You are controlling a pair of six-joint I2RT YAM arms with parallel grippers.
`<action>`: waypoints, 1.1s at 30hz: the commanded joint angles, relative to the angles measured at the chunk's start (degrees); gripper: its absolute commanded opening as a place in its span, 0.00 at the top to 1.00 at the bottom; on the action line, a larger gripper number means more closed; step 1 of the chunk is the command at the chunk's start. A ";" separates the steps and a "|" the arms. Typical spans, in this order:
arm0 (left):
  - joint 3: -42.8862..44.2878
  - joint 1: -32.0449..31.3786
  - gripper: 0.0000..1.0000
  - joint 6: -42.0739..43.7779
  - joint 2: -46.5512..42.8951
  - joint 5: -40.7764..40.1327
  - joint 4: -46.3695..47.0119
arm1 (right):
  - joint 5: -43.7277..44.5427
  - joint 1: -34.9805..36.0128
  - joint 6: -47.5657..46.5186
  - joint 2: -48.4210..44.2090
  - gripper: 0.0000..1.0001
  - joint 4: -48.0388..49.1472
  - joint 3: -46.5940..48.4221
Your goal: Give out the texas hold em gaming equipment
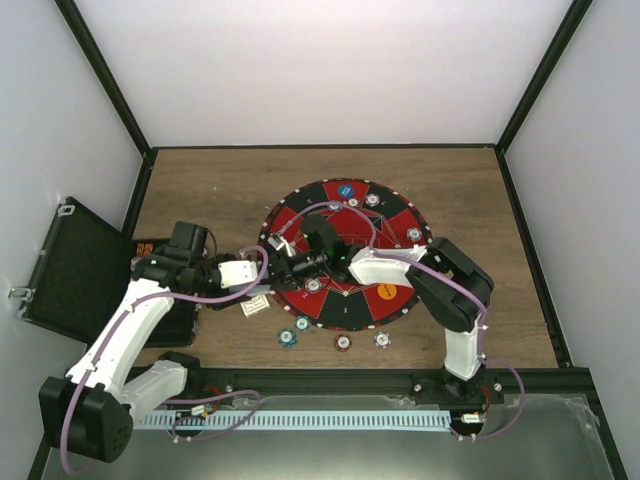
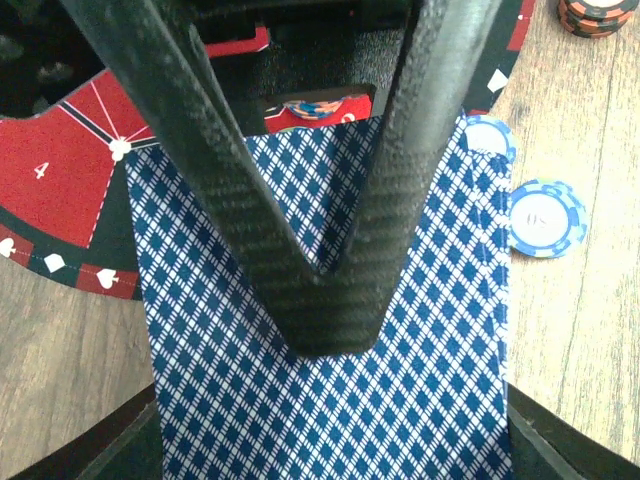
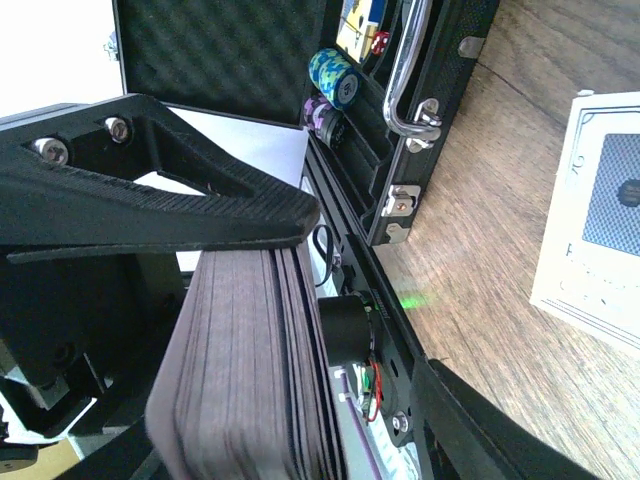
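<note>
My left gripper (image 2: 330,335) is shut on a thick deck of playing cards (image 2: 300,400) with blue diamond backs, held over the near-left edge of the round red and black board (image 1: 300,205). In the right wrist view the deck (image 3: 250,370) shows edge-on. My right gripper (image 3: 365,295) has its fingers apart; they stand on either side of the deck, closing on it. Poker chips lie on the wood (image 1: 287,338) (image 1: 343,343) (image 2: 547,217) and on the board (image 1: 413,234), which also carries a blue button (image 1: 346,189) and an orange button (image 1: 386,290).
The black case (image 1: 70,270) lies open at the far left, with chips (image 3: 333,75) in its foam slots. A white card (image 1: 253,307) (image 3: 590,230) lies on the wood beside the board. An orange and black chip stack (image 2: 597,12) stands near the board's edge.
</note>
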 commanded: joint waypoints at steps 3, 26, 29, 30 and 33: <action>0.27 0.25 0.72 0.60 -0.43 0.03 -0.01 | 1.58 -2.56 -2.84 -3.05 0.53 -5.55 -3.68; -2.99 0.25 0.72 -0.76 -0.22 -2.25 2.69 | 1.04 -3.64 0.58 -10.09 0.91 -1.19 -6.43; -3.54 0.25 0.72 -0.77 -0.17 -3.14 2.94 | 1.01 -4.13 0.66 -11.24 0.97 -1.36 -6.77; -3.79 0.25 0.72 -0.82 -0.17 -3.58 3.09 | 0.97 -4.51 0.64 -11.72 0.99 -1.32 -7.02; -4.50 0.33 0.72 -0.95 -0.09 -5.10 3.78 | 0.15 -6.01 2.07 -13.14 0.99 0.58 -8.85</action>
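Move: The left hand still grips the deck by its long edges, the deck's middle about 3 cm to its right and at about its own height. From the right hand, whose fingers straddle the outer end, the deck's middle lies some 4 cm to the left and 1 cm below. On the table about 13 cm down, the card box is roughly 5 cm left and 2 cm back of the right hand, the green chip pile 3 cm right and 10 cm back. With one finger over the deck's patterned face and the other beneath, the right hand draws off to its right about 4 cm, roughly level at first, its gap narrowing a little, then shuts fully to pinch the top card as it climbs some 2 cm. The left hand keeps its grip on the deck and sinks about 2.5 cm, creeping a centimetre left, so the deck drops away below the right fingers. ##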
